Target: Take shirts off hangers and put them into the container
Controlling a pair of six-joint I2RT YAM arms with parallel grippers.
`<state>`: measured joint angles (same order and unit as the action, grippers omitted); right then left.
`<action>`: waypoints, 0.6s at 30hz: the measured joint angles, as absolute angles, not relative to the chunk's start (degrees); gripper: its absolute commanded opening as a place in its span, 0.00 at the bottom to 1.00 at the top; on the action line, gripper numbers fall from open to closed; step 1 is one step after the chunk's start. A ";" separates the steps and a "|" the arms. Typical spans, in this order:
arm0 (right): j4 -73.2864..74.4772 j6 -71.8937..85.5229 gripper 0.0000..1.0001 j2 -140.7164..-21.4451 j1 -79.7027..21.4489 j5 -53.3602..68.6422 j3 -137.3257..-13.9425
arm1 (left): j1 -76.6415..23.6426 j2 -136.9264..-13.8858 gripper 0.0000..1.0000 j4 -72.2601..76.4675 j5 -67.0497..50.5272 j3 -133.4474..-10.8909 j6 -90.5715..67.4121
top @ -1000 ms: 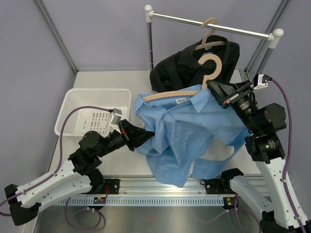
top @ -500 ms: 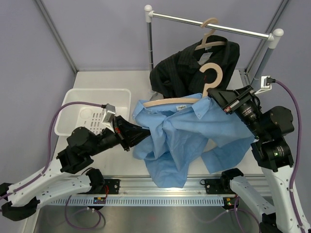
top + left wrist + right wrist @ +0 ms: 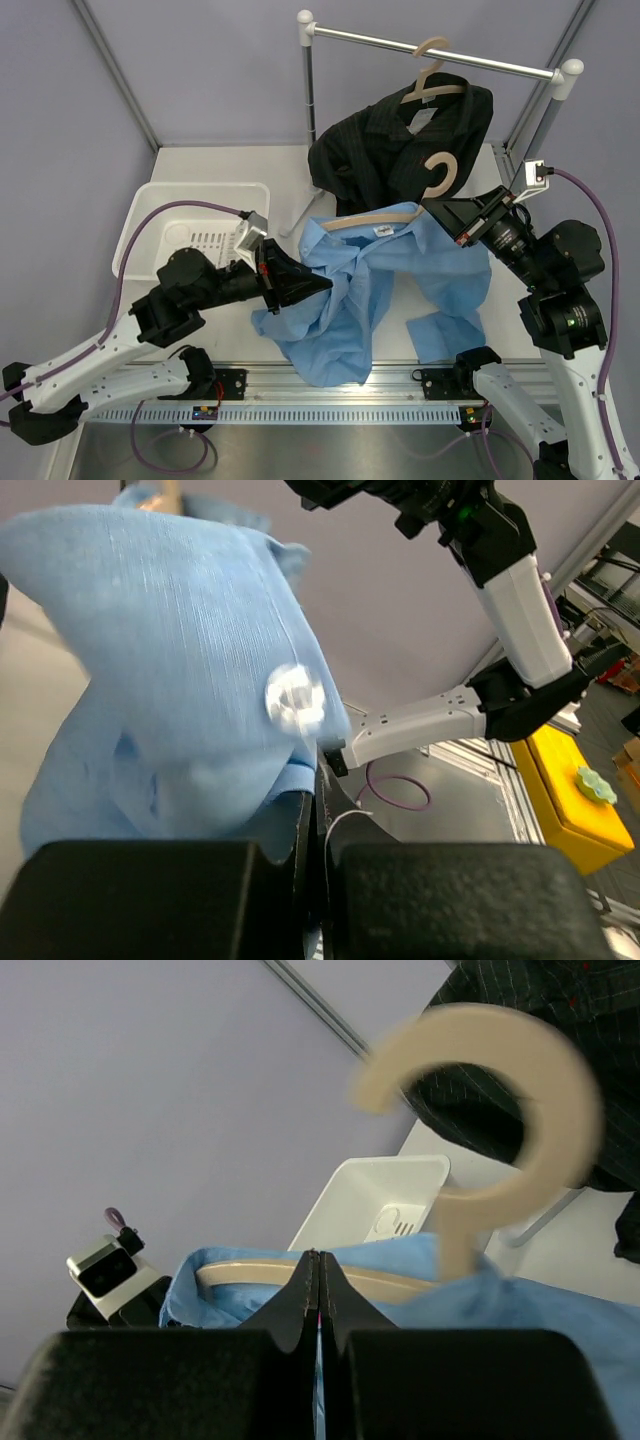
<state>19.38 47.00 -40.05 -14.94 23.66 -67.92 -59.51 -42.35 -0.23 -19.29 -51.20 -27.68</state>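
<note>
The light blue shirt (image 3: pixel 345 300) (image 3: pixel 170 660) hangs bunched over the table, still on its beige hanger (image 3: pixel 375 215) (image 3: pixel 240 1278). That hanger's hook (image 3: pixel 443 170) is free of the rail. My left gripper (image 3: pixel 320 287) (image 3: pixel 318 770) is shut on the shirt's front edge by a button. My right gripper (image 3: pixel 428 207) (image 3: pixel 314 1255) is shut at the collar beside the hanger's neck, and nothing is between its jaws. The black pinstriped shirt (image 3: pixel 400 140) (image 3: pixel 560 1000) hangs on the other hanger (image 3: pixel 430 75). The white container (image 3: pixel 150 225) (image 3: pixel 360 1190) stands at the left.
A metal rail (image 3: pixel 430 50) on two posts crosses the back right, carrying the black shirt. Grey walls close in the left and right sides. A slotted aluminium beam (image 3: pixel 340 400) runs along the near edge. Off the table, a yellow box (image 3: pixel 565 800) shows in the left wrist view.
The right gripper's jaws have closed, and the hanger has moved down and nearer. The left gripper has shifted right, and the blue shirt now hangs narrower and more bunched.
</note>
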 measured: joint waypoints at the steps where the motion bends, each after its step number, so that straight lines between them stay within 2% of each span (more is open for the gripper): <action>1: 19.33 46.81 0.00 -40.03 -14.94 24.23 -67.92 | -59.57 -42.59 0.00 -0.10 -19.73 -51.20 -27.70; 11: 19.22 45.28 0.02 -39.72 -14.94 27.18 -67.79 | -59.72 -42.28 0.00 2.87 -19.86 -50.98 -29.63; 12: 19.66 44.95 0.10 -39.57 -14.94 27.11 -67.79 | -59.75 -41.98 0.00 3.31 -19.70 -50.98 -29.85; 13: 20.60 44.25 0.36 -39.46 -14.94 26.76 -67.85 | -59.79 -41.60 0.00 3.97 -19.66 -50.98 -29.93; 14: 21.78 43.77 0.50 -39.35 -14.94 26.41 -67.90 | -59.86 -41.23 0.00 4.54 -19.64 -50.98 -30.04; 15: 22.81 43.35 0.56 -39.33 -14.94 26.06 -67.90 | -59.90 -40.93 0.00 4.89 -19.62 -50.98 -30.06; 18: 25.91 42.19 0.58 -39.22 -14.94 24.77 -66.96 | -59.90 -40.86 0.00 5.04 -19.55 -51.00 -30.06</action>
<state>25.91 42.19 -39.22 -14.94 24.77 -66.96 -59.90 -40.86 5.04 -19.55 -51.00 -30.06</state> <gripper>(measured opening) 0.573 0.005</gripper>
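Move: The hanger, still inside the blue shirt, has its neck right at the shut right fingertips, about 2 cm ahead and 1 cm to the right. The black shirt hangs some 12 cm farther out than that hand, 2 cm left and perhaps 15 cm lower. From the left hand, which already pinches the blue shirt, the hanger's neck lies about 12 cm ahead, 12 cm right and 7 cm above; the container is some 18 cm ahead, 22 cm left and 35 cm below. The hanger comes away from the right fingers while the left hand keeps its pinch on the blue shirt and lifts it about 3 cm after a short pause. The right hand eases back about 1 cm still shut, then spreads its fingers over half wide and sinks some 3 cm. ##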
